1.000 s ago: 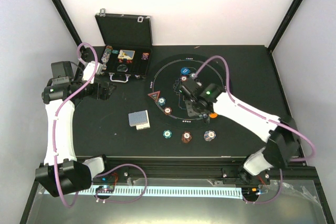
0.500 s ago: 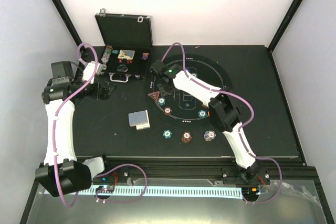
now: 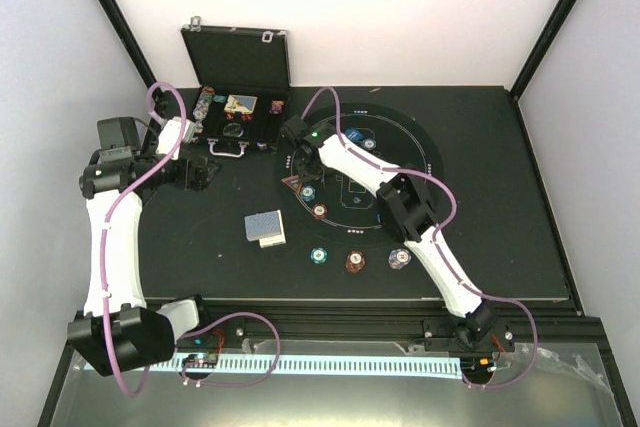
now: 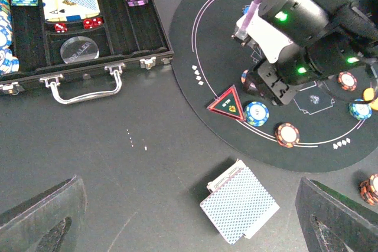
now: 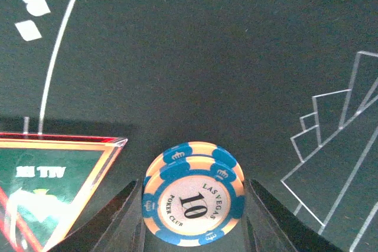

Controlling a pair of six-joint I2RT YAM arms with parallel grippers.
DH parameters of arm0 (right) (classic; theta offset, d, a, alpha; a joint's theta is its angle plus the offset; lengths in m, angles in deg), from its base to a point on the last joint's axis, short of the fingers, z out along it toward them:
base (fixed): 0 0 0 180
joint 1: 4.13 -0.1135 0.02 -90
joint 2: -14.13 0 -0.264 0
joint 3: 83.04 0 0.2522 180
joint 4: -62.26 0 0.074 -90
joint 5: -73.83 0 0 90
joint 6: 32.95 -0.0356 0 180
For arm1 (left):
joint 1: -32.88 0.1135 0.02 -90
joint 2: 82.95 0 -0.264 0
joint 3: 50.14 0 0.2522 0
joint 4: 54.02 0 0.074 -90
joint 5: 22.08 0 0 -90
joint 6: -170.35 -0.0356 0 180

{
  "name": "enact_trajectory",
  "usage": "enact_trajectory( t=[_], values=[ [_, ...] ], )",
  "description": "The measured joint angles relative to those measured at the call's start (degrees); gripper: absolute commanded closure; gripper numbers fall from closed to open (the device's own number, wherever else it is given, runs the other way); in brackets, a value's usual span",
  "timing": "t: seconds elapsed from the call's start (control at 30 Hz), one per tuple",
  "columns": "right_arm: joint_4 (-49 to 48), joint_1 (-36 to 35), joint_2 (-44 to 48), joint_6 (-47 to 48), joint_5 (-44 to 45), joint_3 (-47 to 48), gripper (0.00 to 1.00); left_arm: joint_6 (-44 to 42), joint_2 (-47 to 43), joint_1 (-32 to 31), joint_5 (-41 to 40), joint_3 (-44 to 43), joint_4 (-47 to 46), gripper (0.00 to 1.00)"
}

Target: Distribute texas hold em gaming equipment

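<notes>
My right gripper (image 5: 194, 219) is shut on a small stack of blue-and-orange "10" chips (image 5: 194, 202), low over the round mat. The red triangle marker (image 5: 53, 187) lies just to its left. From above, that gripper (image 3: 301, 159) is at the mat's left edge, just behind the marker (image 3: 293, 184). A teal chip (image 4: 257, 113) and a red-brown chip (image 4: 287, 134) sit along the mat's white line. The blue-backed card deck (image 4: 239, 208) lies on the table off the mat. My left gripper (image 4: 189, 228) stands open high over the table, near the case.
The black hinged case (image 3: 240, 117) lies open at the back left, with chips, cards and dice inside. Three chip stacks (image 3: 355, 261) line the mat's near edge. The right arm stretches across the mat's middle (image 3: 400, 207).
The right arm has swung from the mat's middle over to its left edge beside the triangle marker, with the chips in its grip. The left arm has not moved.
</notes>
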Motion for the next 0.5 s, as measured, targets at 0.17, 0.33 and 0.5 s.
enact_trajectory(
  t=[0.17, 0.33, 0.5],
  values=[
    [0.1, 0.2, -2.0, 0.0, -0.7, 0.5, 0.60, -0.1, -0.5, 0.0, 0.0, 0.0, 0.3, 0.01],
    [0.2, 0.6, -2.1, 0.4, -1.3, 1.7, 0.41, -0.2, -0.7, 0.0, -0.1, 0.0, 0.3, 0.01],
    [0.3, 1.1, -2.1, 1.1, -1.2, 1.9, 0.34, -0.2, -0.7, 0.0, -0.2, 0.0, 0.3, 0.01]
  ],
)
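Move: The right hand holds two stacked 10 chips right over the bare patch of mat where they are to go, about 2 cm below it. Seen from that hand, the triangular marker lies some 7 cm left and 1 cm back, a dealt blue chip about 3 cm left and 4 cm back, and a brown chip 9 cm straight back. For the left hand, the patch is roughly 12 cm ahead, 28 cm right and 25 cm down. Straight down goes the right hand, about 1.5 cm, lowering the two pinched chips onto the mat just right of the triangular marker. It pauses there, then its fingers open from under half to about two-thirds of their range and let go, while the hand eases up and forward by barely half a centimetre each. ##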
